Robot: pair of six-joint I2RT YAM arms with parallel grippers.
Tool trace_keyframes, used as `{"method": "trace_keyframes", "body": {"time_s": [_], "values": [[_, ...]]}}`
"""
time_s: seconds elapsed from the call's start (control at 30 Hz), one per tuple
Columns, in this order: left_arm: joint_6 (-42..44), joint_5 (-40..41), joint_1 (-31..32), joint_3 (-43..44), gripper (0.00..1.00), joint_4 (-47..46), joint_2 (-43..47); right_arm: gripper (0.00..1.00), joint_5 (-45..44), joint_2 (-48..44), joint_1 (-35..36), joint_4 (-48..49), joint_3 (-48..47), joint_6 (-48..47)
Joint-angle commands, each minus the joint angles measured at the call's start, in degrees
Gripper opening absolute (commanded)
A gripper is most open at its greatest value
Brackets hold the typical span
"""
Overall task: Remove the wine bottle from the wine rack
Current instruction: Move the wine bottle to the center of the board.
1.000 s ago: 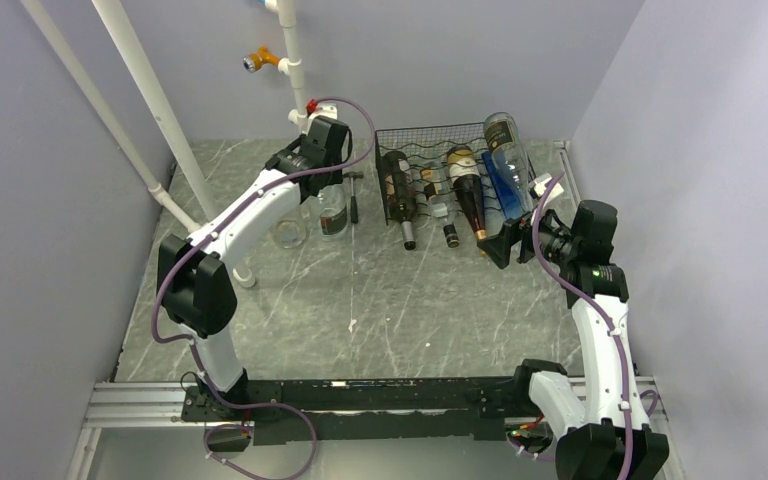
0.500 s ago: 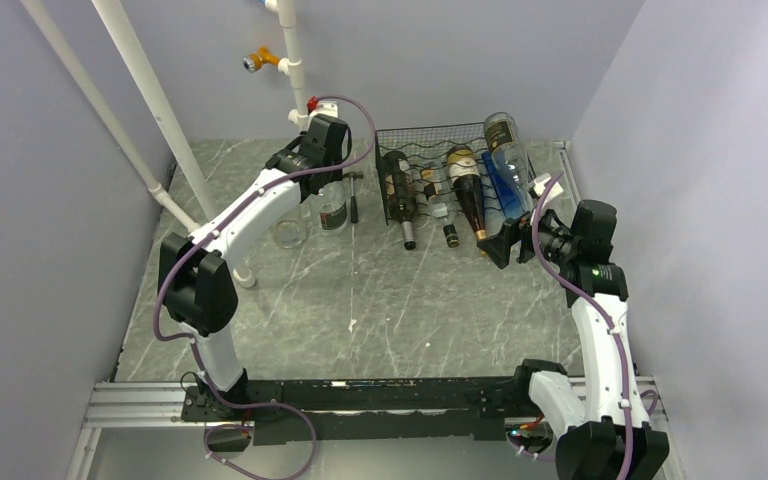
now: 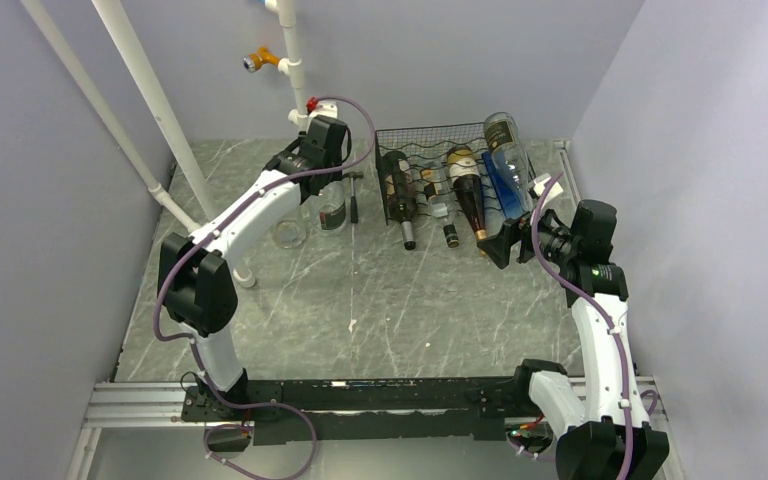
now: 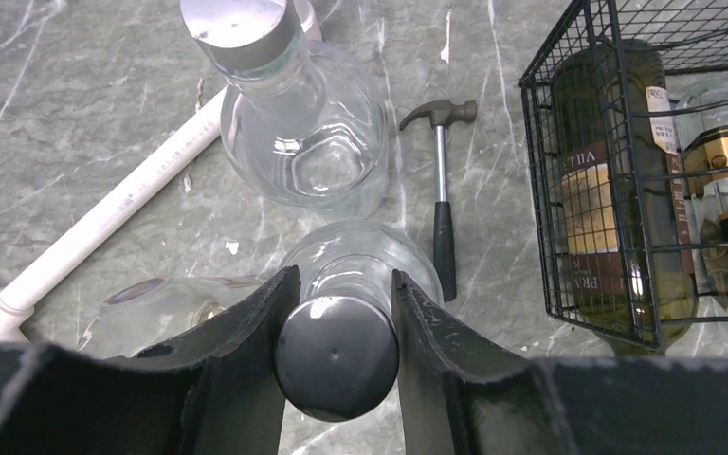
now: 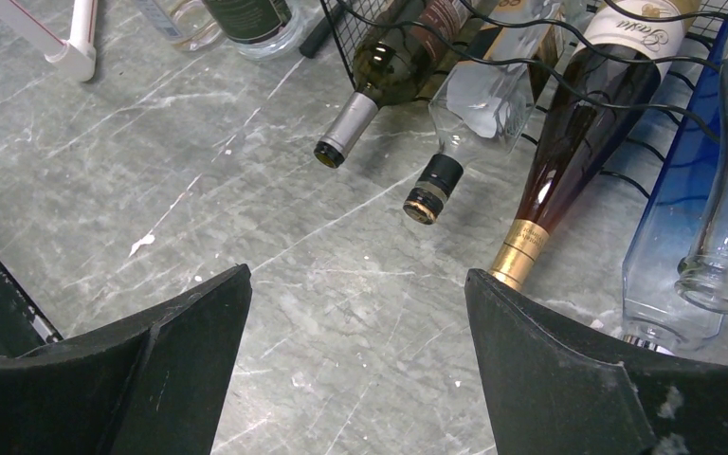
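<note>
The black wire wine rack (image 3: pixel 430 135) stands at the back right, with several bottles lying in it, necks toward me. A dark bottle with a gold neck (image 5: pixel 569 142) lies beside a blue bottle (image 5: pixel 668 218). My right gripper (image 5: pixel 357 275) hangs open over bare table just in front of the gold neck, holding nothing. Left of the rack (image 4: pixel 626 190), my left gripper (image 4: pixel 341 280) is opening around the black cap of a clear glass bottle (image 4: pixel 360 261) that stands upright on the table.
A second clear bottle with a silver cap (image 4: pixel 289 104) stands just behind the first one. A hammer (image 4: pixel 441 190) lies between it and the rack. A glass (image 3: pixel 288 233) and slanted white pipes (image 3: pixel 150 100) sit to the left. Walls close in on both sides.
</note>
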State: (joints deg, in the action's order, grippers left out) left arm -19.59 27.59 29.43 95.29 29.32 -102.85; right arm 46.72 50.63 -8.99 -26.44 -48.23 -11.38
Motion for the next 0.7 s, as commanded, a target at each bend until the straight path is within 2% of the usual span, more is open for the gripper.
{"method": "trace_keyframes", "body": {"time_s": [0.0, 0.27, 0.67], "values": [[-0.2, 2.5, -0.3, 0.2, 0.46, -6.9, 4.6, 0.86, -0.6, -0.2, -0.2, 2.2, -0.1, -0.8], [-0.9, 1.2, -0.2, -0.5, 0.52, -6.3, 6.4, 0.86, -0.7, -0.3, -0.2, 2.3, 0.0, -0.9], [-0.5, -1.2, -0.2, -0.6, 0.69, -4.6, 9.5, 0.86, -1.2, 0.0, -0.2, 2.2, 0.0, -1.2]]}}
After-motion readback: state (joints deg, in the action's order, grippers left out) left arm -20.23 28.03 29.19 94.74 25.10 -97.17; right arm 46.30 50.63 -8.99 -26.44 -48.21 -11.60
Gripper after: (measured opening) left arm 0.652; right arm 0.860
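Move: The wine bottle, standing upright, still has its cap in the left fingers, its middle about 12 cm straight below that hand. Silver-capped bottle: about 8 cm ahead and 3 cm left of the hand; another glass bottle: 3 cm back, 11 cm left. Hammer on the table: 5 cm ahead, 6 cm right. From the right hand the wine bottle lies some 19 cm ahead, 39 cm left, its middle 13 cm lower. The wine bottle's cap is let go as the left fingers open, from under half to about two thirds wide. After easing barely forward and left, the left hand rises straight up off the cap by about 5 cm, its fingers tipping up some 10 degrees, slowing to a near stop above the bottle. ##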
